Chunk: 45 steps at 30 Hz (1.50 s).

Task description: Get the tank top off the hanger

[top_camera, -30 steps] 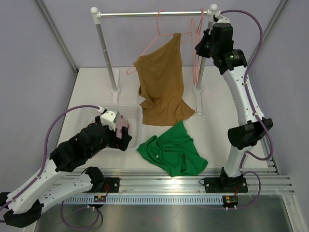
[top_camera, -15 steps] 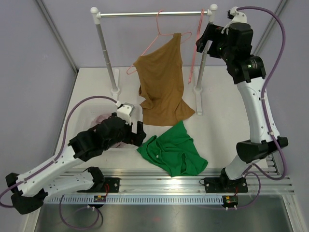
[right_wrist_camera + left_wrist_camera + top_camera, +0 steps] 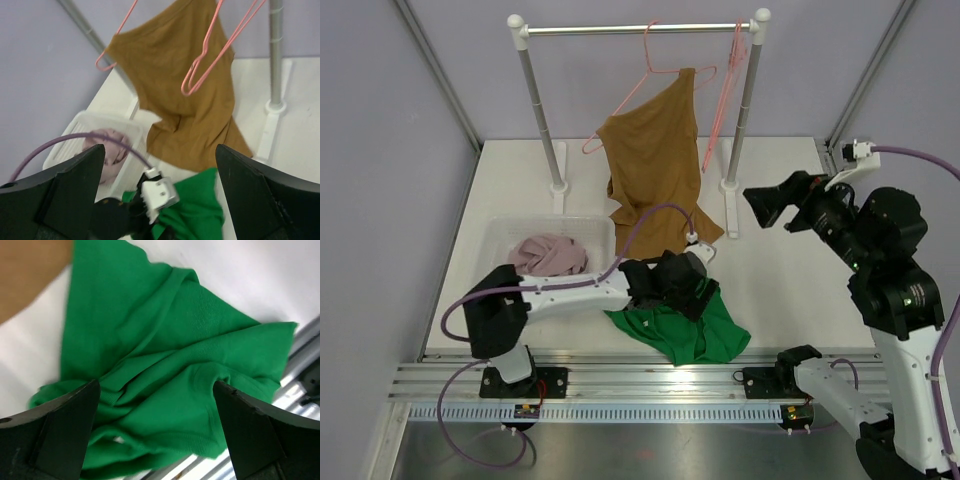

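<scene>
The brown tank top [image 3: 655,180] hangs by one strap from a tilted pink hanger [image 3: 665,65] on the rail, its hem resting on the table. In the right wrist view the tank top [image 3: 185,100] is well ahead of my right gripper [image 3: 160,150]. That right gripper [image 3: 765,205] is open and empty, in the air right of the rack. My left gripper [image 3: 685,290] is open just above a crumpled green garment [image 3: 695,330]. The left wrist view shows that green garment [image 3: 165,380] between the jaws of the left gripper [image 3: 156,385], ungripped.
An empty pink hanger [image 3: 725,110] hangs at the rail's right end, beside the rack post [image 3: 745,100]. A clear bin [image 3: 500,235] at the left holds a pink garment [image 3: 548,253]. The table's metal front rail [image 3: 670,375] runs just below the green garment.
The right gripper has opened and pulled away from the hanger by the rail, down to the right. The left arm has swung from the bin over to the green garment.
</scene>
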{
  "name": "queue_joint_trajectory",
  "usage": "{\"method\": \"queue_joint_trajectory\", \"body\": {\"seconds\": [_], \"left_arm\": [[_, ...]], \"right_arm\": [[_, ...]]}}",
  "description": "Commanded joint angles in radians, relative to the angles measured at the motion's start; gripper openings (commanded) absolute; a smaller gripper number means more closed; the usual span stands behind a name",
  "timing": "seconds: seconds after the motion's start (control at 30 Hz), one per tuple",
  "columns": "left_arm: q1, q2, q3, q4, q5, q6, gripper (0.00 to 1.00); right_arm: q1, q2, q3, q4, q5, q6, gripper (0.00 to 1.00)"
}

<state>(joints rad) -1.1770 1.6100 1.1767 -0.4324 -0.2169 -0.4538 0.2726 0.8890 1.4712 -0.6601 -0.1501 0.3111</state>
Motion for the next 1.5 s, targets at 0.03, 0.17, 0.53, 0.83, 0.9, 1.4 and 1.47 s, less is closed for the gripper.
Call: {"method": "queue_joint_trajectory", "body": {"seconds": [0.03,0.17,0.53,0.83,0.9,1.4,1.47], "left_arm": [[-0.033,0.131,0.075,0.029,0.016,-0.019,0.99],[-0.062,0.255,0.064,0.021,0.007,-0.063,0.99],[-0.078,0.208,0.055,0.006,-0.028,-0.059,0.00],[-0.073,-0.080,0.204,-0.241,-0.284,-0.020,0.00],[-0.062,-0.148,0.231,-0.316,-0.367,-0.026,0.00],[0.301,-0.510,0.354,-0.525,-0.409,0.096,0.00],[0.385,-0.544,0.345,-0.525,-0.391,0.130,0.00]], "right_arm": [[-0.001,-0.094,-0.144,0.039,-0.209,0.052,1.00],[-0.001,-0.203,-0.250,0.056,-0.241,0.074,1.00],[-0.001,-0.312,-0.250,0.031,-0.258,0.083,0.99],[0.000,-0.332,-0.223,-0.007,-0.220,0.059,0.99],[-0.001,-0.332,-0.215,-0.015,-0.218,0.056,0.99],[-0.001,-0.326,-0.146,-0.026,-0.210,0.042,0.99],[-0.001,-0.321,-0.140,-0.024,-0.218,0.042,0.99]]}}
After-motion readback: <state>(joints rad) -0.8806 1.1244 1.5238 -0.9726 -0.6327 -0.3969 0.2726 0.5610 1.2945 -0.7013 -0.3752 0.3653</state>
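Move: Under the left hand's open fingers the green tank top lies spread, its middle about 10 cm below, 3 cm back and 5 cm to the left. The white basket stands some 11 cm ahead and 35 cm left, with the pink tank top inside; the brown tank top hangs about 25 cm ahead and 8 cm left, its middle a little higher. From the right hand the green top lies about 13 cm left, 10 cm back and 43 cm below. Plunging about 9 cm and drawing slightly back, the left hand shuts its fingers on the green tank top and pinches a bunch of it. It then lifts the cloth some 33 cm, swinging left and a little forward towards the basket while the wrist turns counter-clockwise and the fingers tip up. The open, empty right hand backs off about 10 cm. ##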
